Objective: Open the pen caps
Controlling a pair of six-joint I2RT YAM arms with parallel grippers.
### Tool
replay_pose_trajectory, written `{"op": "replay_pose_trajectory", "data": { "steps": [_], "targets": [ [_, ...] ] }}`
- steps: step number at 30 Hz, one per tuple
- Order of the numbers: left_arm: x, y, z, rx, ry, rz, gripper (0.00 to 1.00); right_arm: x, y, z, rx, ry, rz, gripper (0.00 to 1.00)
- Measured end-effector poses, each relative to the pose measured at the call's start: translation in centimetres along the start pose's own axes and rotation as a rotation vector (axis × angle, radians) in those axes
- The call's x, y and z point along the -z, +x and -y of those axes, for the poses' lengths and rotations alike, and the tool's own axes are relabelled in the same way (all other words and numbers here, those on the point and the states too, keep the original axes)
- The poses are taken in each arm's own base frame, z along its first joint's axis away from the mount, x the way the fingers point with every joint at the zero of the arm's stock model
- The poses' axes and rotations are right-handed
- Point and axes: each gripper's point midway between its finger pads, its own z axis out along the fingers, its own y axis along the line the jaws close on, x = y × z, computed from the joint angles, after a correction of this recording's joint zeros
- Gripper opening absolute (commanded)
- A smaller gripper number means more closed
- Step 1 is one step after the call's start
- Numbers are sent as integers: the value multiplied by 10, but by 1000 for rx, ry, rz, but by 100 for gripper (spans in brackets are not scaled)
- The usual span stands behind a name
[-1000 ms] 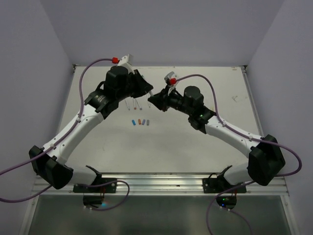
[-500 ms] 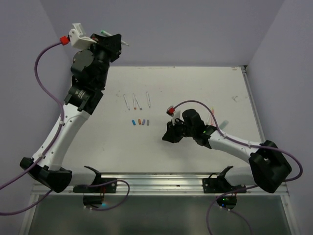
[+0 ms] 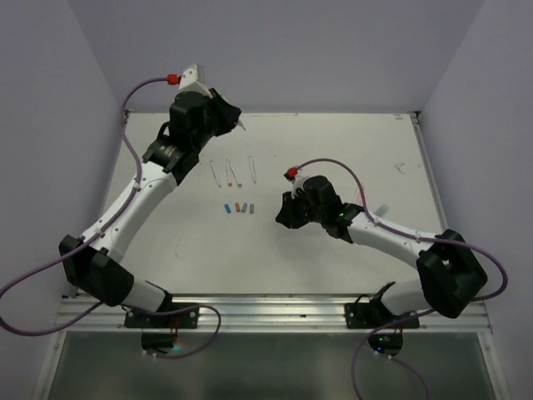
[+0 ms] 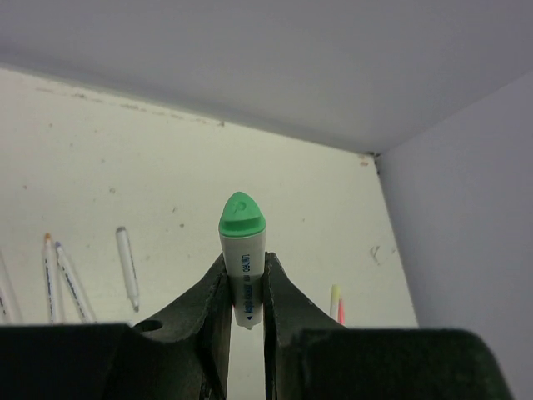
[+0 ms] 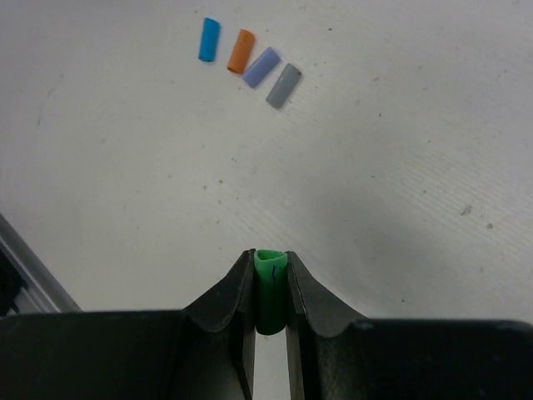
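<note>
My left gripper (image 4: pixel 244 268) is shut on a white pen (image 4: pixel 244 279) with a green end (image 4: pixel 241 217), held up over the table's back left (image 3: pixel 236 122). The right gripper (image 5: pixel 270 257) is shut on a small green pen cap (image 5: pixel 269 287), low over the table's middle (image 3: pixel 283 218). Several loose pen caps lie in a row just left of it: blue (image 5: pixel 208 39), orange (image 5: pixel 241 50), purple (image 5: pixel 260 67) and grey (image 5: pixel 283 85). The top view shows the same row (image 3: pixel 240 207).
Four thin white pens (image 3: pixel 232 172) lie side by side behind the cap row, also in the left wrist view (image 4: pixel 127 267). A yellow pen (image 4: pixel 335 298) and a pink one lie farther right. Walls close the back and sides; a metal rail (image 3: pixel 266 310) runs along the near edge.
The two grippers were together a second ago and have parted. The right one dropped toward the table beside the caps. The left swung up and back-left with the pen, then came partway back.
</note>
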Motion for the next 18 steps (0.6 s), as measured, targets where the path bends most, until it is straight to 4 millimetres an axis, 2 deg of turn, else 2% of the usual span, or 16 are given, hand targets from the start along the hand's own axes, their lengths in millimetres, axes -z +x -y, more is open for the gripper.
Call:
{"op": "replay_pose_trajectory", "data": {
  "steps": [6, 12, 16, 18],
  "targets": [
    [-43, 79, -35, -71, -64, -241, 0, -21, 18, 21, -78, 95, -57, 0],
    [-78, 159, -73, -109, -116, -472, 0, -31, 21, 25, -123, 116, -72, 0],
    [-92, 192, -88, -121, -131, -563, 0, -32, 21, 23, -148, 115, -66, 0],
    [-101, 202, -92, -131, -131, -594, 0, -33, 20, 23, -156, 114, -63, 0]
  ]
}}
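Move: The left hand, holding the uncapped green pen, is some 37 cm above the table. The bare spot for that pen lies about 7 cm ahead and 8 cm right. Beside that spot is the grey pen, 9 cm ahead and 3 right of the hand; the purple pen is 8 cm ahead, 3 left. For the right hand, with the green cap 11 cm up, the grey cap lies roughly 10 cm ahead and 9 left, the purple cap 11 ahead, 12 left. Down fast, some 23 cm, with a drift of about 6 cm to the right, the left hand brings the uncapped green pen towards the bare table right of the grey pen, tipping its fingers about 30 degrees downward, rolling its left side up and turning a little clockwise; it slows near the end. The right hand sinks about 4 cm with the green cap, then waits. Both grips stay shut. ##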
